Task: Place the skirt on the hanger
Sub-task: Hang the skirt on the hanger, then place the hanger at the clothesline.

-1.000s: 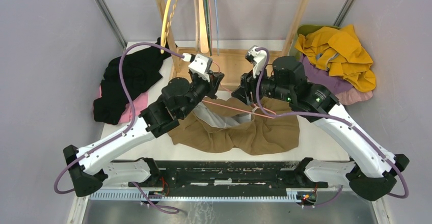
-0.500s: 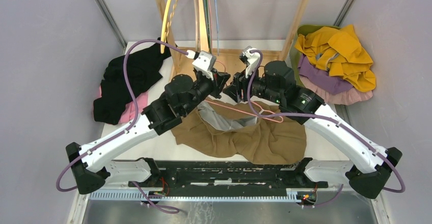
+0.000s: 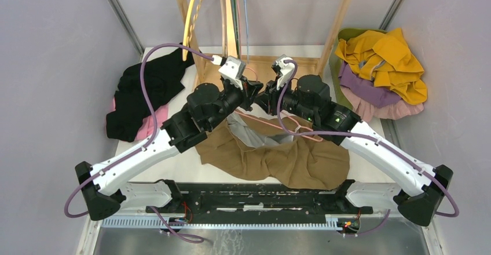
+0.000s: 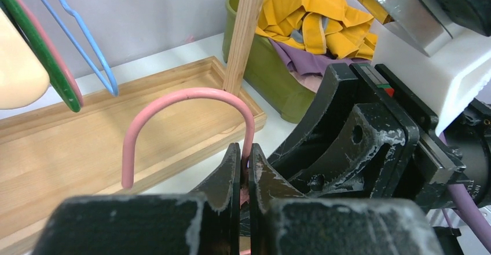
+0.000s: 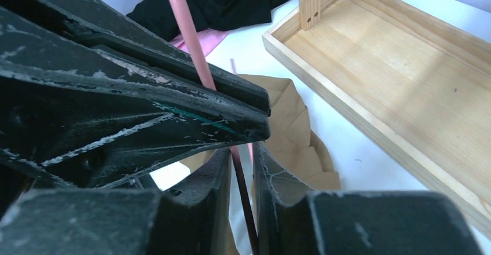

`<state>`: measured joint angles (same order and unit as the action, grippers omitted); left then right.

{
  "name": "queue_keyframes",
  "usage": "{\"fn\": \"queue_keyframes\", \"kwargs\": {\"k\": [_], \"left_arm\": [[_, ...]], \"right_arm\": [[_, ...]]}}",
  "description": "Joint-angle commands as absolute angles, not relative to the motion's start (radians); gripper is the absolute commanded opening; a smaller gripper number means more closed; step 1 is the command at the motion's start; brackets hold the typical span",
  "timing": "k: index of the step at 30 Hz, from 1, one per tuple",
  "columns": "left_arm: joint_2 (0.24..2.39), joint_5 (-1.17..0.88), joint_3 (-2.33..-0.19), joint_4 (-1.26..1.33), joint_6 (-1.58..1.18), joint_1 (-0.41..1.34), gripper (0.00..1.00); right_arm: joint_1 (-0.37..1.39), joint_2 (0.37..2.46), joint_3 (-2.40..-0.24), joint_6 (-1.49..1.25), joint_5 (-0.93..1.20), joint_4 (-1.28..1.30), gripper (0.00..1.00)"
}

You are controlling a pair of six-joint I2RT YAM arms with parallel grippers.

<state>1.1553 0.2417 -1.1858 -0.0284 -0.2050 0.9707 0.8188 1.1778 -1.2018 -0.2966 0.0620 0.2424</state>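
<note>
The brown skirt (image 3: 278, 157) hangs from the hanger over the white table in front of both arms, its pale lining showing. The thin pink wire hanger (image 3: 272, 126) slants above it. My left gripper (image 3: 250, 90) is shut on the hanger's neck just below the hook (image 4: 185, 95), as the left wrist view (image 4: 244, 153) shows. My right gripper (image 3: 262, 99) faces the left one, almost touching it. In the right wrist view (image 5: 242, 157) its fingers straddle the hanger wire (image 5: 191, 32) with a narrow gap still beside the wire, the skirt (image 5: 292, 124) beneath.
A wooden rack with several hanging hangers (image 3: 231, 23) stands on a wooden tray (image 3: 301, 68) at the back. Black and pink clothes (image 3: 145, 87) lie at the left. A green bin of yellow and purple clothes (image 3: 382, 58) sits at the right.
My right arm has moved left until its gripper meets the left one, and its jaws have narrowed round the hanger wire. The left gripper stays shut on the hanger.
</note>
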Motion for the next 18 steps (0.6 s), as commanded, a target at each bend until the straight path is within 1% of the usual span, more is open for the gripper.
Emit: {"fn": "queue_keyframes", "kwargs": {"k": [1, 3, 6, 7, 8, 9, 10, 15, 18], "left_arm": [[1.144, 0.207, -1.260, 0.050, -0.269, 0.972, 0.04], [1.144, 0.207, -1.265, 0.042, -0.271, 0.971, 0.04], [1.149, 0.207, -1.273, 0.022, -0.272, 0.973, 0.04], [1.151, 0.211, -1.282, 0.015, -0.274, 0.971, 0.06], [1.155, 0.216, -1.292, -0.005, -0.275, 0.972, 0.12], [1.159, 0.226, -1.307, -0.023, -0.274, 0.971, 0.21], [1.160, 0.235, -1.322, -0.040, -0.273, 0.971, 0.26], [1.159, 0.273, -1.388, -0.100, -0.264, 0.972, 0.40], [1.161, 0.288, -1.431, -0.139, -0.258, 0.972, 0.42]], "right_arm": [[0.818, 1.148, -1.199, -0.309, 0.004, 0.148, 0.22], [0.819, 1.131, -1.186, -0.313, 0.001, 0.124, 0.21], [0.819, 1.113, -1.186, -0.312, -0.003, 0.115, 0.11], [0.819, 1.108, -1.192, -0.309, -0.010, 0.126, 0.08], [0.820, 1.100, -1.196, -0.308, -0.015, 0.134, 0.06], [0.820, 1.089, -1.200, -0.310, -0.024, 0.142, 0.04], [0.820, 1.080, -1.206, -0.310, -0.028, 0.155, 0.02], [0.820, 1.033, -1.253, -0.310, -0.049, 0.227, 0.01], [0.820, 1.009, -1.294, -0.308, -0.074, 0.287, 0.01]]}}
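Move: The pink hanger is still pinched by the left fingers at the foot of its hook. Its neck, which the right hand goes for, is already between the right fingers, about 4 cm below the left hand and 1 cm to its right. The skirt's open waist hangs some 6 cm back, 1 cm right and 18 cm below the right hand. The rack tray's middle is roughly 17 cm ahead of that hand, level sideways and 30 cm down. The right fingers shut from about a quarter open and pinch the hanger's neck while that hand climbs. The left fingers then open to let go of the hook's shank, and the left hand rises off it by about 5 cm, mostly at the end. Once closed, the right hand draws the hanger some 3 cm to the right, still lifting, for about 2.5 cm of rise in all. ##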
